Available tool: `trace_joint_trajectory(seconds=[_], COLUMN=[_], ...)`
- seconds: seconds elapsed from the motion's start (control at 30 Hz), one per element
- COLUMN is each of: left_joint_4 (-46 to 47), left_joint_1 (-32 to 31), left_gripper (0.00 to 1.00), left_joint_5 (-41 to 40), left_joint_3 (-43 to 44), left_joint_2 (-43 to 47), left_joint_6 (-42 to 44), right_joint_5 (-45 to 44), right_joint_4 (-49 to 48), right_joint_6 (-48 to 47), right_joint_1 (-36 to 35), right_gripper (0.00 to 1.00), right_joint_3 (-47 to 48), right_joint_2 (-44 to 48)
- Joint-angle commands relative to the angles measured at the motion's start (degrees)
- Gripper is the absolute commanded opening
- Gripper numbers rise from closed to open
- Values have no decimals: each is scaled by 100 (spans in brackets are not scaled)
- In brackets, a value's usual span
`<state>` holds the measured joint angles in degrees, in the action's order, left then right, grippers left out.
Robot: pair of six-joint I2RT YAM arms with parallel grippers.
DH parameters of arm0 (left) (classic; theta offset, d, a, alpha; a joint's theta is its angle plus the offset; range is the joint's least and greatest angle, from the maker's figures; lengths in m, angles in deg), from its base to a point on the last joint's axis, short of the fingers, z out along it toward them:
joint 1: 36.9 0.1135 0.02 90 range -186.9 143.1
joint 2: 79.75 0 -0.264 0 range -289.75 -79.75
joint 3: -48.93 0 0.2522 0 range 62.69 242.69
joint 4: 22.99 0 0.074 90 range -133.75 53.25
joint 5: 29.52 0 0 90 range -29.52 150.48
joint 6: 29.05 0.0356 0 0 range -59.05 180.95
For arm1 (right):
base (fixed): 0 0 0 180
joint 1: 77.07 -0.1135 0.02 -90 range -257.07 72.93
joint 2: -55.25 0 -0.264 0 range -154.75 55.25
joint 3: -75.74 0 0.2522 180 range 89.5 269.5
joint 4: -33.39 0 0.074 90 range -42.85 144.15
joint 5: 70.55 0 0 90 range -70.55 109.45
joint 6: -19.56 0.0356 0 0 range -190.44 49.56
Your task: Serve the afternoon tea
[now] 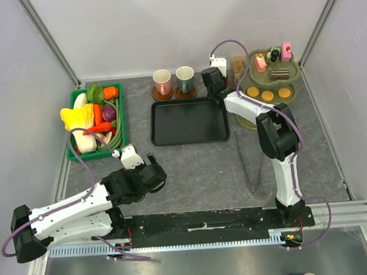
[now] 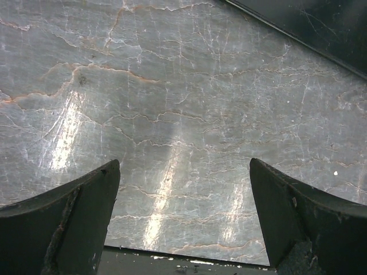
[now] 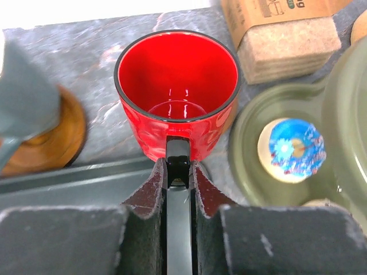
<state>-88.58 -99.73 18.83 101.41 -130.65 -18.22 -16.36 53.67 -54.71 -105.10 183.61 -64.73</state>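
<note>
In the right wrist view my right gripper [image 3: 178, 166] is shut on the black handle of a red mug [image 3: 178, 91]. The mug is upright and empty, just beyond the rim of the black tray [image 3: 69, 177]. It is lifted off the table. From above, my right gripper [image 1: 214, 80] covers this mug. A pink mug [image 1: 162, 82] and a grey mug [image 1: 185, 79] stand on wooden coasters behind the tray [image 1: 188, 120]. A green tiered stand [image 1: 270, 75] at the back right holds small cakes and orange biscuits. My left gripper [image 1: 153, 175] is open over bare table, its fingers [image 2: 86, 212] wide apart.
A green crate [image 1: 94, 122] of toy vegetables sits at the left. Metal tongs [image 1: 249, 161] lie right of the tray. A stack of cork coasters [image 3: 287, 40] stands beyond the red mug. A blue-patterned biscuit [image 3: 291, 150] lies on the stand's lower plate.
</note>
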Motion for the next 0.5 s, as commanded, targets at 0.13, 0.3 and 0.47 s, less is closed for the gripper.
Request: trace_joint_trajectory(seconds=[0.13,0.3,0.47], left_joint_4=[367,384,420], left_joint_1=[60,95,113], left_gripper=[99,99,99], left_joint_5=[-256,-212,-159], left_joint_3=[57,92,92], left_joint_2=[-61,-157,-184], left_joint_6=[227,262,324], right_joint_5=[434,478,435], right_joint_4=[-1294,-1391,-1487], right_joint_6=[-561,-580,-606], right_joint_1=[474,527,536], right_gripper=[8,9,15], right_joint_3=[925,838,530], right_joint_2=[-640,-728,-728])
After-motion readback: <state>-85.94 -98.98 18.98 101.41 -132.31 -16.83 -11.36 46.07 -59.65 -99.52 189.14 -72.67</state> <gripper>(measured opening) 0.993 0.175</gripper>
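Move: The right hand already holds the red mug by its handle; the bare coaster for it lies about 11 cm ahead, 3 cm to the right and 10 cm below. The blue-grey mug stands some 14 cm left of that coaster, level with it; the scouring pad box sits 9 cm right of it and 4 cm farther out. The black tray's middle is 13 cm nearer and 13 cm left of it. From the left hand, the coaster is roughly 45 cm ahead, 28 cm right, 9 cm below. Still pinching the black handle between its fingertips, the right hand carries the red mug about 5 cm forward and some 3 cm to the right, towards the free coaster, sinking about 2 cm early on. It then eases to a near stop with the mug over the coaster, its grip unchanged. ##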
